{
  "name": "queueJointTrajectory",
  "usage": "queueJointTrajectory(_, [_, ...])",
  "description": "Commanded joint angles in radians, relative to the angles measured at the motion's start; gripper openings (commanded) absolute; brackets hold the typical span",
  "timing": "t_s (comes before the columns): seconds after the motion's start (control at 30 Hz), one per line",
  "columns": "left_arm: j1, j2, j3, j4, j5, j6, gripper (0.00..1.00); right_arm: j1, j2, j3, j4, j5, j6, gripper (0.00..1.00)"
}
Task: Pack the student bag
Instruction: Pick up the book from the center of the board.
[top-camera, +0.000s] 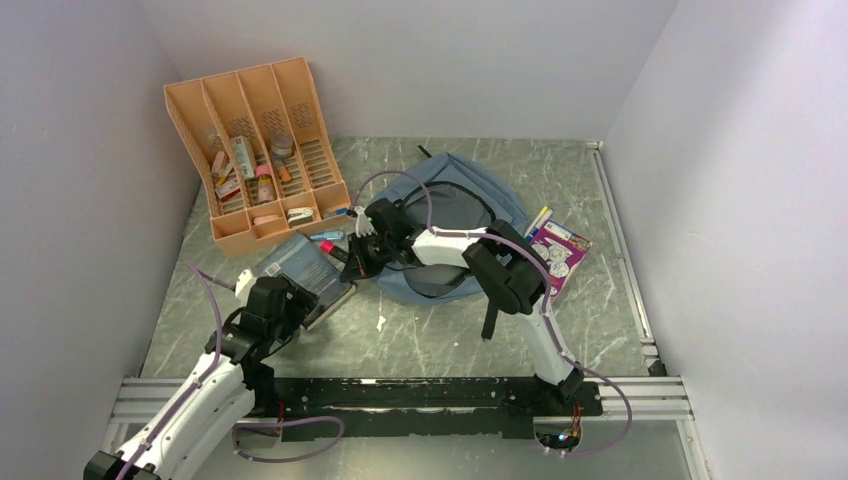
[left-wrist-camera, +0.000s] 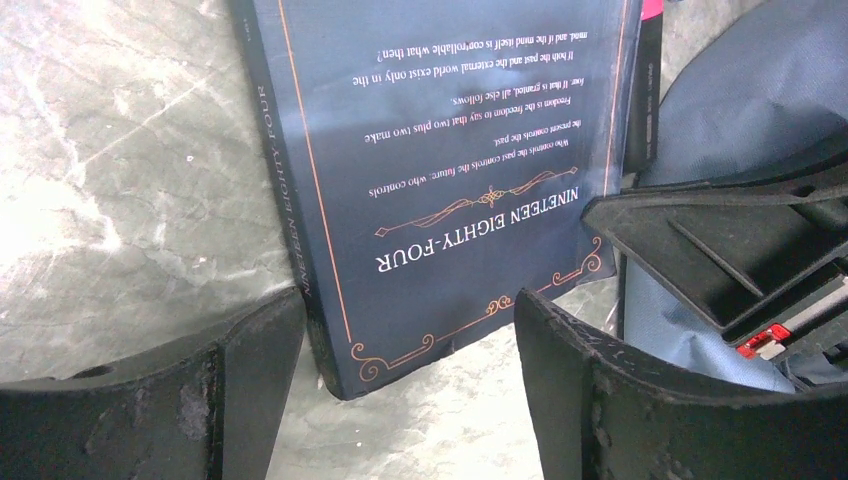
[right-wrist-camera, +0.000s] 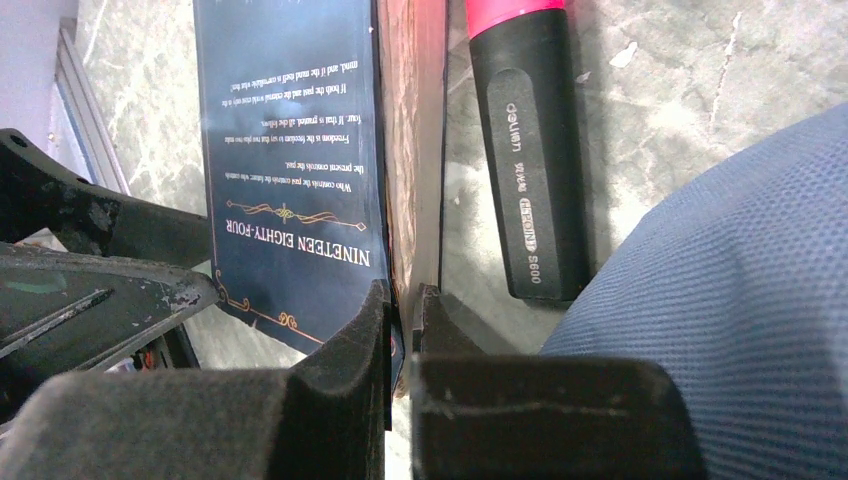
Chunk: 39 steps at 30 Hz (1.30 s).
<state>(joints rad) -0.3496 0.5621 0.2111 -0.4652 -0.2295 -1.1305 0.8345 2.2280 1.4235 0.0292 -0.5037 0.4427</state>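
Note:
The student bag (top-camera: 470, 205), a grey-blue backpack, lies flat at the table's middle; its fabric fills the right of the right wrist view (right-wrist-camera: 720, 300). A dark blue book, "Nineteen Eighty-Four" (top-camera: 298, 262), lies to its left. My right gripper (top-camera: 357, 266) is shut on the book's edge nearest the bag (right-wrist-camera: 400, 310). My left gripper (top-camera: 298, 298) stands open at the book's near corner (left-wrist-camera: 410, 370), its fingers either side of the corner and apart from it. In the left wrist view the book (left-wrist-camera: 450, 150) has the right gripper's body (left-wrist-camera: 720, 250) just to its right.
A pink highlighter with a black body (right-wrist-camera: 530, 150) lies between book and bag. An orange file organiser (top-camera: 255, 150) with small items stands at the back left. A colourful booklet (top-camera: 557, 252) and pens (top-camera: 540, 218) lie right of the bag. White walls close in three sides.

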Motion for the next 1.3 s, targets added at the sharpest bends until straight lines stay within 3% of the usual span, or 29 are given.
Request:
queueJointTrajectory(0.0, [-0.002, 0.034, -0.076, 0.018, 0.074, 0.006, 0.82, -0.029, 0.170, -0.125, -0.253, 0.191, -0.067, 0.00])
queueJointTrajectory(0.3, [-0.002, 0.097, -0.045, 0.005, 0.075, 0.035, 0.80, -0.041, 0.186, -0.128, -0.256, 0.200, -0.079, 0.00])
queueJointTrajectory(0.5, [-0.002, 0.108, -0.150, 0.284, 0.217, 0.026, 0.79, -0.041, 0.177, -0.129, -0.257, 0.184, -0.082, 0.00])
queueJointTrajectory(0.67, [-0.002, 0.012, -0.209, 0.445, 0.303, 0.019, 0.75, -0.041, 0.174, -0.128, -0.256, 0.165, -0.086, 0.00])
queueJointTrajectory(0.87, [-0.002, -0.062, -0.199, 0.450, 0.305, 0.041, 0.72, -0.037, 0.182, -0.119, -0.254, 0.141, -0.089, 0.00])
queueJointTrajectory(1.27, [-0.002, 0.031, -0.127, 0.524, 0.260, 0.026, 0.57, -0.023, 0.166, -0.118, -0.278, 0.129, -0.110, 0.00])
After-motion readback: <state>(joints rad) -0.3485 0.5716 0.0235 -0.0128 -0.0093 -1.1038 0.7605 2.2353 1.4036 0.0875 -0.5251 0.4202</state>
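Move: For the left hand, spread over the near corner of the book 1984, the book's middle is about 7 cm ahead, neither left nor right, and 2 cm below. The shut right fingertips sit at its page side, with its middle some 9 cm left and 1 cm back. From the right hand, the black marker lies about 5 cm ahead and 3 cm left, the backpack's middle about 10 cm ahead and 21 cm right. To the right by about 5 cm and a little forward, the left hand creeps in around the book's near corner, turning some 10 degrees clockwise, tipping its fingers up and dropping its left side, then partly closes over spine and end. Meanwhile the right hand, still shut at the page side, goes about 3 cm forward and 2 cm right with the book, then holds there. ##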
